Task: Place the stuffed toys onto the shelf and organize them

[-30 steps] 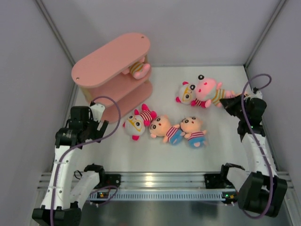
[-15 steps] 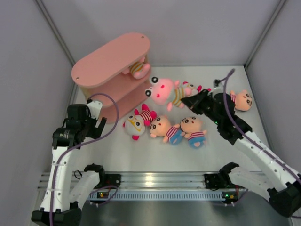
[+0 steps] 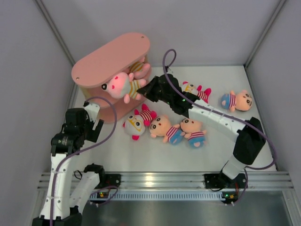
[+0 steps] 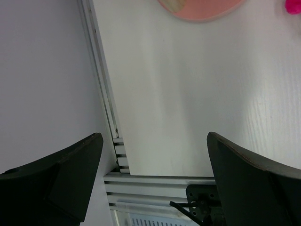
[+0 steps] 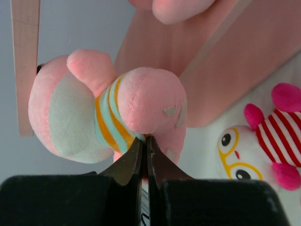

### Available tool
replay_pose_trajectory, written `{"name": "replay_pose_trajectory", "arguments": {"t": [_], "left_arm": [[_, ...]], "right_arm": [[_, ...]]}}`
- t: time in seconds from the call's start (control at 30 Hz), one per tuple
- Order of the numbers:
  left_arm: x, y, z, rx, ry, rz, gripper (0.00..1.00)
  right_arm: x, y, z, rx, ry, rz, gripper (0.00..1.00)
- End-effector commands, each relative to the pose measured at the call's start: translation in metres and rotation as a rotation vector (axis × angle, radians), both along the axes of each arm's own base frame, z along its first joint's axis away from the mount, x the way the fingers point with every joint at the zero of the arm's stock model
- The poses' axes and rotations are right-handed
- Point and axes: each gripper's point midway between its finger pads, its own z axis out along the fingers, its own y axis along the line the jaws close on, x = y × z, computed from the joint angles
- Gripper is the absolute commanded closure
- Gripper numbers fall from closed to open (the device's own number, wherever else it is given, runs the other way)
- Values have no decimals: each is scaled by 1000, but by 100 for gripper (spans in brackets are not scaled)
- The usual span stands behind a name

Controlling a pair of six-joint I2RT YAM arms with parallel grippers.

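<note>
The pink shelf [image 3: 110,59] stands at the back left. My right gripper [image 3: 144,89] is shut on the pink toy with yellow stripes [image 3: 121,85] and holds it in the air against the shelf's front, at middle-tier height. In the right wrist view the jaws [image 5: 145,141] pinch the toy [image 5: 94,108] at its lower body, with the shelf boards [image 5: 225,61] behind. Another striped toy [image 3: 139,69] lies on the middle tier. On the table lie two white-faced toys [image 3: 136,123] [image 3: 195,90] and three peach toys [image 3: 164,127] [image 3: 194,129] [image 3: 236,100]. My left gripper [image 3: 91,125] is open and empty.
The left wrist view shows the left gripper [image 4: 155,188] above the table's near left corner, the shelf's bottom board [image 4: 202,7] at the top edge, and the metal frame rail [image 4: 101,94]. Grey walls close in the table on three sides.
My right arm has swung left across the table, carrying the pink striped toy from the right side up to the shelf front. My left arm has risen slightly and shifted a little toward the left wall.
</note>
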Motion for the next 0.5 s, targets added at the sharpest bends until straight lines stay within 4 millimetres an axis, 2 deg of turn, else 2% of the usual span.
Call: {"name": "replay_pose_trajectory", "arguments": {"t": [0.0,0.03,0.07,0.13,0.2,0.23,0.27,0.33,0.4,0.43,0.47], "left_arm": [[-3,3,-2,18,1,7,1],[-3,3,-2,20,3,5,1],[-3,3,-1,21,0,4,1],[-3,3,-2,19,0,1,1],[-3,2,-1,19,-3,-1,1],[-3,2,-1,19,-3,-3,1],[-3,2,-2,20,-3,-2,1],[-3,2,-2,21,-2,-5,1],[-4,2,-3,22,1,-5,1],[-4,2,-3,22,2,-5,1],[-4,2,-4,22,4,-7,1]], "right_arm": [[9,29,31,119,-1,-35,100],[12,34,37,166,19,-50,100],[14,40,30,175,36,-61,100],[22,43,38,222,36,-124,100],[28,48,33,232,41,-173,100],[30,50,40,256,43,-187,100],[32,55,33,254,55,-201,100],[39,56,36,291,64,-239,100],[44,64,25,291,84,-249,100],[47,67,32,306,82,-250,100],[50,72,22,295,95,-253,100]]}}
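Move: The held striped pink toy is bound for the free stretch of the middle shelf, roughly 9 cm ahead of the right hand, 14 cm to its left and 4 cm below. The toy already shelved lies about 12 cm ahead, 2 cm left and slightly lower; on the table, the goggle toy is nearly underneath, 2 cm left, some 25 cm down. That shelf space is about 23 cm ahead of the left hand, 9 cm to its right and 4 cm higher. Still pinching the striped pink toy by its leg end in shut fingers, the right hand carries it head first under the shelf's top board, beside the toy already there. It goes left about 6 cm and forward about 4, sinking some 2 cm early on, while the wrist turns around 10 degrees clockwise, tips down a little and rolls its left side up. ##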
